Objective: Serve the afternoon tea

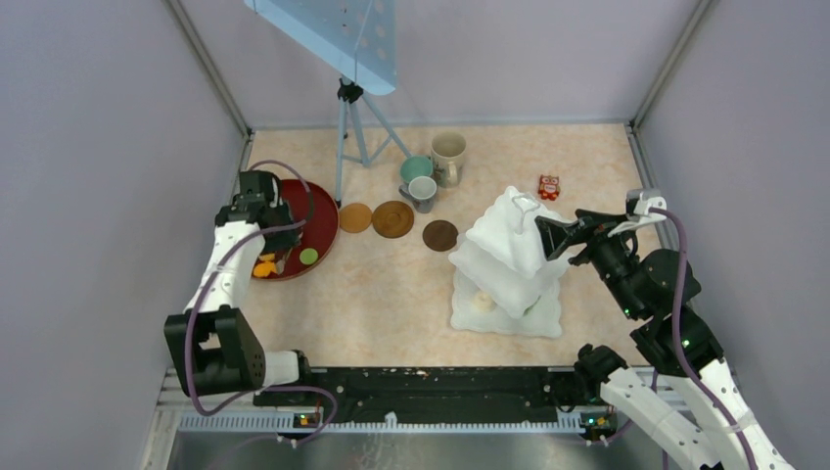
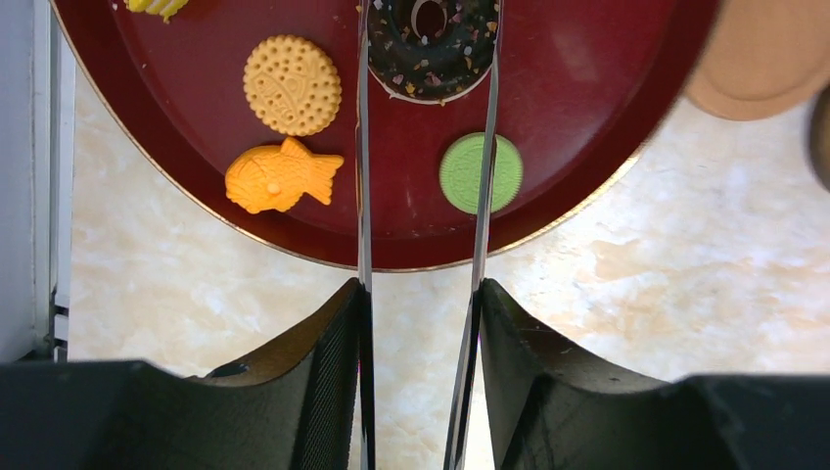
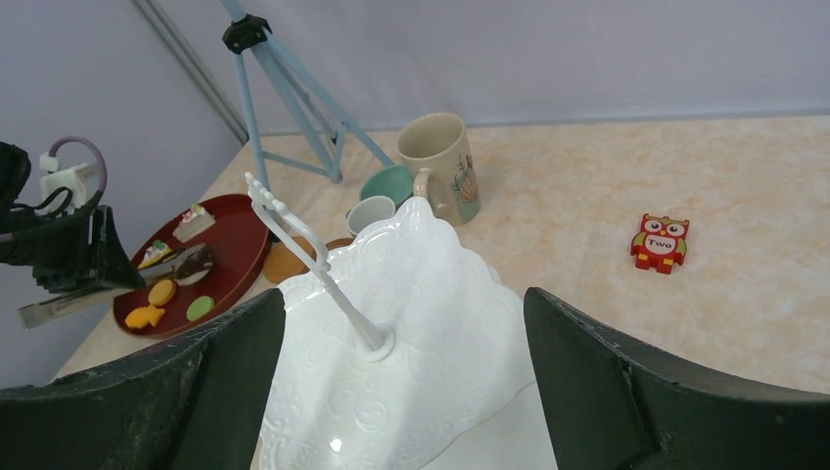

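My left gripper (image 2: 421, 289) is shut on the metal tongs (image 2: 363, 147), one blade against each pad. The blades reach over the dark-red tray (image 2: 587, 98) and straddle a chocolate doughnut (image 2: 431, 44). A round biscuit (image 2: 292, 85), an orange fish cake (image 2: 279, 176) and a green cookie (image 2: 480, 173) lie beside it. My right gripper (image 3: 403, 294) is open above the top tier of the white stand (image 3: 431, 333), holding nothing. On the stand's bottom tier (image 1: 509, 318) rests a small pale cake (image 1: 482, 302).
Beige mug (image 1: 449, 155), teal mug (image 1: 416, 168) and grey mug (image 1: 423, 191) stand at the back. Three brown coasters (image 1: 392, 218) lie between tray and stand. A red owl toy (image 1: 548, 186) and a blue tripod (image 1: 347, 127) stand farther back.
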{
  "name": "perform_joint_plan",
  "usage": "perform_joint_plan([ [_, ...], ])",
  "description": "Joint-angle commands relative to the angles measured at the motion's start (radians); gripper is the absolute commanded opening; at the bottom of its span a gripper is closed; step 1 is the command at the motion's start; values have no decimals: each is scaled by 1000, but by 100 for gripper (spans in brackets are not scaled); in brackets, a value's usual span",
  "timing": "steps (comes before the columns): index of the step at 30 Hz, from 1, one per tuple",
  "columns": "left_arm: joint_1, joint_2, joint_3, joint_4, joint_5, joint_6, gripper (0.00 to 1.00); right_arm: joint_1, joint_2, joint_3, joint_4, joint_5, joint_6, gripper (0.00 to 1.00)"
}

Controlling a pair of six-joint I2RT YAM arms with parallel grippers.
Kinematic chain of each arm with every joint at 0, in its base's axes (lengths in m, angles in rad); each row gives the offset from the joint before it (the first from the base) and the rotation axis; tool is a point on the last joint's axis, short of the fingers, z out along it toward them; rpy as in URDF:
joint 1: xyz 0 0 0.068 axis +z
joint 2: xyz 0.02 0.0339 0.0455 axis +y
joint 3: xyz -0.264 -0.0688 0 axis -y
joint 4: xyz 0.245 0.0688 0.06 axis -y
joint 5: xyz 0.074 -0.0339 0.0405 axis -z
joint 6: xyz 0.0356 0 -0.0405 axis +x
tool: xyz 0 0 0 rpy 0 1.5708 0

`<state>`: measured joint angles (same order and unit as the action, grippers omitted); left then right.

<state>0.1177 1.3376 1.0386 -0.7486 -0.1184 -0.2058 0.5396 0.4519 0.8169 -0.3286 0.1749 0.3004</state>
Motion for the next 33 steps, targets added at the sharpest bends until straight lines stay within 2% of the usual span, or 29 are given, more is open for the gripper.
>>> perform_joint_plan([
  [1,-24,-94,92,-32,85,20,41,10,-4,26,26,18,1,90],
  [5,-103,-131,146,-75,113,2,41,10,-4,65,7,45,-25,90],
  [15,-586,-159,259,-133,98,-129,38,10,-10,151,-37,159,-86,90],
  [23,-884,-241,227,19,107,-199,38,10,-4,179,-45,189,-53,90],
  [28,-1044,-180,260,75,29,-173,38,10,-3,191,-50,190,-33,90],
  [33,-1135,-98,294,119,-17,-138,38,10,-2,206,-61,197,-37,90],
])
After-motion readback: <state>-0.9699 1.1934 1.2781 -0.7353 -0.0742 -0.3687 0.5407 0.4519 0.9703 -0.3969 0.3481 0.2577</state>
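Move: The left hand holds the tongs, with the chocolate donut between their tips about 6 cm ahead and 9 cm below. The three-tier stand is some 49 cm to its right, 5 cm back and centred near hand height. On the table, 12 cm lower, the big brown coaster is 24 cm right and 8 ahead, the dark coaster 35 right and 4 ahead. For the right hand, the stand is about 6 cm ahead, 4 left and 20 below. Rightwards and up, the left arm sweeps about 33 cm from the red tray towards the three-tier stand, climbing 14 cm and drawing back some 11 cm in the later half. It turns about 55 degrees clockwise, the tongs levelling out and keeping their pinch on the donut. The right hand, still open, eases up and right by roughly 5 cm each, away from the stand. ##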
